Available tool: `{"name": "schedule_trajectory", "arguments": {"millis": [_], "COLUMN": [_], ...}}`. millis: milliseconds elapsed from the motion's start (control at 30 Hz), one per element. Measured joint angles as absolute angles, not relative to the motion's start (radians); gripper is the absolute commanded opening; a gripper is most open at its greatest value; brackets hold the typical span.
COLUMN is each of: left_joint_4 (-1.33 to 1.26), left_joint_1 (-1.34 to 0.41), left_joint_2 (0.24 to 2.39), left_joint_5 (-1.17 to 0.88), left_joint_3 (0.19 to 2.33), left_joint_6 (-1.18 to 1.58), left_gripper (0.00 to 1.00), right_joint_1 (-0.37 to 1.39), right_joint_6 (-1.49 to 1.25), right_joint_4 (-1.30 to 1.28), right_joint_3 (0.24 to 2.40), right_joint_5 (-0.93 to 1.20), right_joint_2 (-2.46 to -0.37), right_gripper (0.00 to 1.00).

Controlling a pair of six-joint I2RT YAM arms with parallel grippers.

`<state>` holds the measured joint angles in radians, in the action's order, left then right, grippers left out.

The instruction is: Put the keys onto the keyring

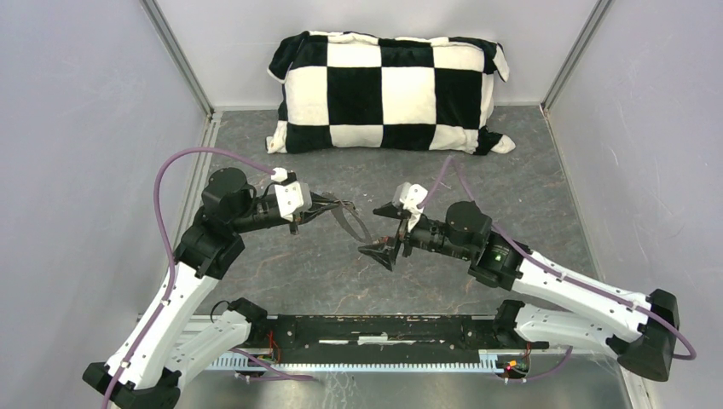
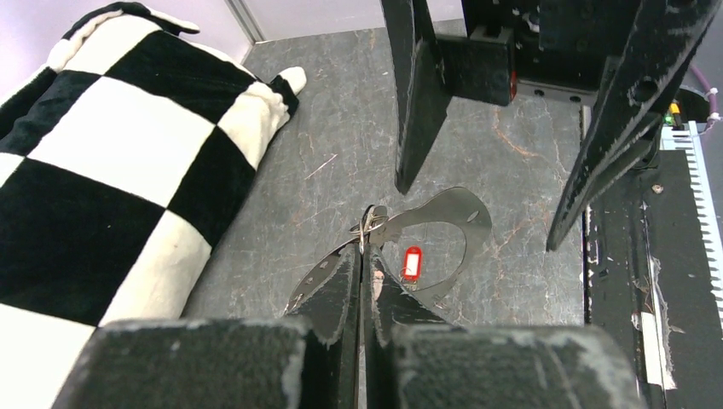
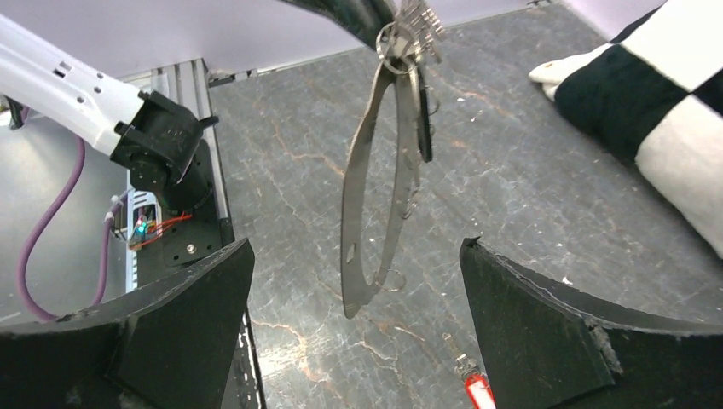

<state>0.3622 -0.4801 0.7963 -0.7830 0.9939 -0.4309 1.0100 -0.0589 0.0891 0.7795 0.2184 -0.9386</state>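
Note:
My left gripper (image 1: 337, 207) (image 2: 362, 251) is shut on a cluster of small rings at the top of the keyring (image 1: 354, 223) (image 2: 469, 203) (image 3: 349, 213). The keyring is a grey metal loop that hangs above the table. The red-tagged key (image 2: 412, 262) (image 3: 477, 390) lies flat on the table below the loop. A dark narrow piece (image 3: 424, 119) hangs from the same cluster; I cannot tell if it is the black key. My right gripper (image 1: 379, 251) (image 3: 358, 247) stands wide open facing the loop's lower end, holding nothing. Its fingers (image 2: 418, 102) flank the loop.
A black-and-white checkered pillow (image 1: 388, 89) (image 2: 102, 153) lies at the back of the grey marbled table (image 1: 529, 170). Pale walls close in the left, right and back sides. A black rail (image 1: 384, 328) runs along the near edge between the arm bases.

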Motion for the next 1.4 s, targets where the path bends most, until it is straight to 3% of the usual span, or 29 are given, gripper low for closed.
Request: {"name": "schedule_trajectory", "arguments": {"millis": [67, 167, 300, 400, 500, 533, 633, 733, 867, 1133, 1400], "left_joint_4": [0.361, 0.360, 0.360, 0.359, 0.358, 0.356, 0.356, 0.355, 0.357, 0.368, 0.453], "left_joint_1": [-0.480, -0.480, -0.480, -0.480, -0.480, -0.480, -0.480, -0.482, -0.487, -0.486, -0.486], "left_joint_2": [0.796, 0.796, 0.796, 0.796, 0.796, 0.796, 0.791, 0.791, 0.781, 0.712, 0.495], "left_joint_5": [-0.783, -0.783, -0.783, -0.783, -0.783, -0.776, -0.764, -0.758, -0.719, -0.612, -0.698], "left_joint_3": [0.994, 0.994, 0.994, 0.994, 0.994, 0.994, 0.994, 0.994, 0.989, 0.945, 0.835], "left_joint_6": [-0.431, -0.431, -0.431, -0.430, -0.430, -0.430, -0.425, -0.424, -0.451, -0.579, -0.945], "left_gripper": [0.02, 0.02, 0.02, 0.02, 0.02, 0.07, 0.48, 0.79, 0.99, 1.00, 1.00], "right_joint_1": [1.021, 1.042, 1.054, 1.056, 1.057, 1.057, 1.048, 1.047, 1.032, 0.884, 0.757], "right_joint_6": [-0.059, -0.057, -0.064, -0.075, -0.095, -0.101, -0.145, -0.205, -0.279, -0.482, -0.718], "right_joint_4": [0.089, 0.089, 0.097, 0.095, 0.077, 0.068, 0.042, 0.020, -0.025, -0.117, -0.122], "right_joint_3": [0.781, 0.796, 0.825, 0.844, 0.880, 0.894, 0.921, 0.940, 0.973, 1.048, 1.076], "right_joint_5": [0.221, 0.216, 0.192, 0.175, 0.171, 0.170, 0.137, 0.116, 0.094, 0.213, 0.475], "right_joint_2": [-0.961, -0.994, -1.047, -1.089, -1.140, -1.155, -1.170, -1.170, -1.170, -1.183, -1.326], "right_gripper": [0.90, 0.69, 0.48, 0.22, 0.04, 0.03, 0.00, 0.00, 0.00, 0.00, 0.00]}}
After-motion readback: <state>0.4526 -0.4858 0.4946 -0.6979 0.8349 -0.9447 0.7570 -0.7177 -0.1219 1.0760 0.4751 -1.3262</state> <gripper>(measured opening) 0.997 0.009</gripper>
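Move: The grey keyring plate hangs from the left hand's shut fingers. Its middle is about 3 cm left of the open right hand, 1 cm ahead and 2 cm lower, and some 3 cm back, 3 cm right and 5 cm below the left hand. From the right hand, the black-headed key on it is about 6 cm left, 4 cm ahead and 2 cm higher; the red-tagged key lies on the table about 5 cm right, 2 cm ahead and 23 cm down. Leftward about 4 cm and down 2.5 cm, easing a little forward, the right hand closes and pinches the keyring plate's rim. The left fingers then open wide, letting go; that hand backs off some 4 cm left, first slightly forward, then back, rolling. Keeping its pinch, the right hand carries the plate forward about 5 cm, rising then sinking, and rolls nearly 50 degrees, forward side down. ##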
